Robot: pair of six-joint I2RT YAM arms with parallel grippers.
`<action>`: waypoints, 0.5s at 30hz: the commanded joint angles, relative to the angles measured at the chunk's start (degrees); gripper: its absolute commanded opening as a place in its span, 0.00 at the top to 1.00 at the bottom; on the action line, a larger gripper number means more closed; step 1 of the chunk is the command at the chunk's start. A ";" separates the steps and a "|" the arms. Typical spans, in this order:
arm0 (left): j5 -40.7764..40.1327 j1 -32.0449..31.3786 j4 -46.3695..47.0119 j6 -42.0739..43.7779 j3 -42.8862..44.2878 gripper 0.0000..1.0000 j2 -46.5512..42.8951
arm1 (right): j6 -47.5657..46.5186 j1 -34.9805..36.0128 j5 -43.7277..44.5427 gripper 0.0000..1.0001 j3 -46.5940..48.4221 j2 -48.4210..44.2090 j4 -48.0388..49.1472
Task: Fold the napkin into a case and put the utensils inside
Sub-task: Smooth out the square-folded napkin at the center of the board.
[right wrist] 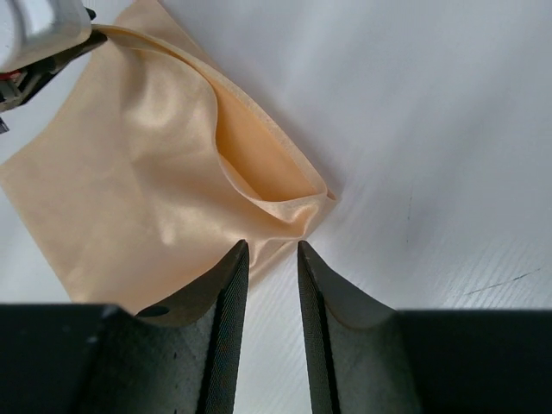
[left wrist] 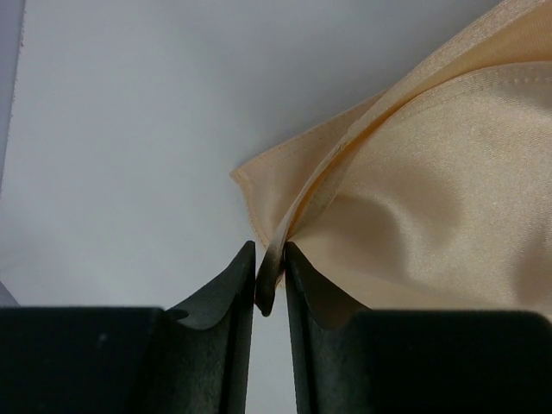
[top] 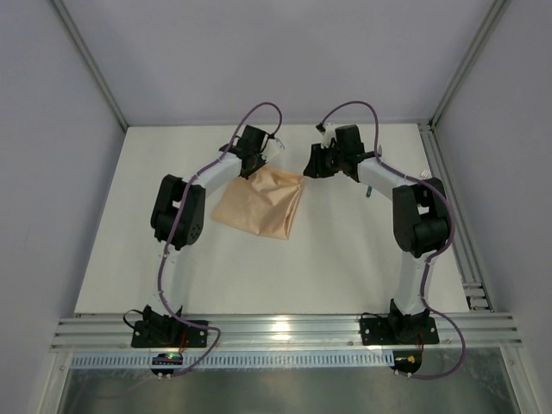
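Note:
The peach-orange napkin [top: 259,205] lies doubled over on the white table, its top layer loose and puffed up [right wrist: 147,172]. My left gripper [top: 253,171] is at its far left corner. In the left wrist view the jaws [left wrist: 269,250] stand slightly apart, with a fold of the napkin's [left wrist: 431,172] hem lying loosely between them. My right gripper [top: 308,171] is at the far right corner, open [right wrist: 273,246], with the cloth just ahead of its tips and nothing between them. A slim dark-teal sliver [top: 366,191] beside the right forearm may be a utensil; the rest is hidden.
The table [top: 328,267] is walled at the back and sides, with metal posts in the far corners. A rail [top: 466,259] runs along its right edge, and both arm bases sit on the near rail. The left gripper's body [right wrist: 39,34] shows in the right wrist view's top left corner.

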 commanded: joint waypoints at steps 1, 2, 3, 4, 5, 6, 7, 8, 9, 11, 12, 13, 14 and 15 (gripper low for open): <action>-0.58 0.49 2.13 -1.09 2.55 0.78 -0.10 | 4.11 0.53 -1.45 0.66 -2.80 -3.43 3.09; -0.93 0.49 2.31 -1.18 2.55 0.73 -0.10 | 4.37 0.88 -2.33 0.66 -3.94 -4.47 4.33; -1.63 0.49 2.83 -1.35 2.55 0.70 -0.10 | 4.72 1.76 -2.43 0.66 -6.30 -5.09 5.47; -2.77 0.49 3.19 -1.62 2.55 0.68 -0.02 | 5.51 2.29 -2.60 0.66 -7.46 -5.80 7.66; -3.65 0.49 3.62 -1.79 2.47 0.64 0.07 | 5.87 2.73 -3.04 0.67 -8.34 -6.67 8.03; -4.53 0.49 4.06 -1.88 2.55 0.62 0.16 | 6.48 3.69 -3.39 0.67 -9.83 -7.12 9.95; -5.15 0.49 5.03 -2.06 2.47 0.59 0.25 | 7.09 4.14 -3.74 0.67 -10.45 -7.47 11.10; -6.03 0.49 5.56 -2.49 2.46 0.57 0.16 | 7.36 4.75 -4.01 0.67 -10.89 -7.65 11.54; -6.30 0.49 6.00 -2.76 2.55 0.56 0.16 | 7.36 5.36 -4.18 0.67 -11.59 -8.17 11.72; -7.35 0.49 7.40 -3.55 2.55 0.51 -0.36 | 7.36 7.03 -4.01 0.68 -12.30 -8.70 11.99; -7.44 0.49 7.76 -3.81 2.55 0.50 -0.63 | 7.54 7.39 -3.83 0.67 -13.08 -9.57 11.99; -7.35 0.49 8.11 -3.99 2.55 0.50 -1.15 | 7.80 8.09 -3.57 0.67 -13.70 -10.02 12.25; -6.57 0.49 7.85 -4.43 2.64 0.49 -1.51 | 8.24 8.44 -3.22 0.67 -14.32 -10.63 12.34; -5.95 0.40 7.24 -4.69 2.81 0.49 -1.86 | 8.33 8.79 -2.78 0.67 -15.80 -11.33 12.34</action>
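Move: The napkin's far corner sits right at the left fingertips, about 1 cm ahead and 2 below; the napkin's middle is about 12 cm back and 4 right of that hand. From the empty right hand, the middle lies some 9 cm back, 17 left and 6 lower. The napkin's right corner is level with the right hand, 2 cm left and 6 down; its near corner is about 21 back and 8 left of the right hand. Left fingers open, releasing the napkin's far corner; right hand sweeps about 10 cm back-left towards the napkin's middle. ##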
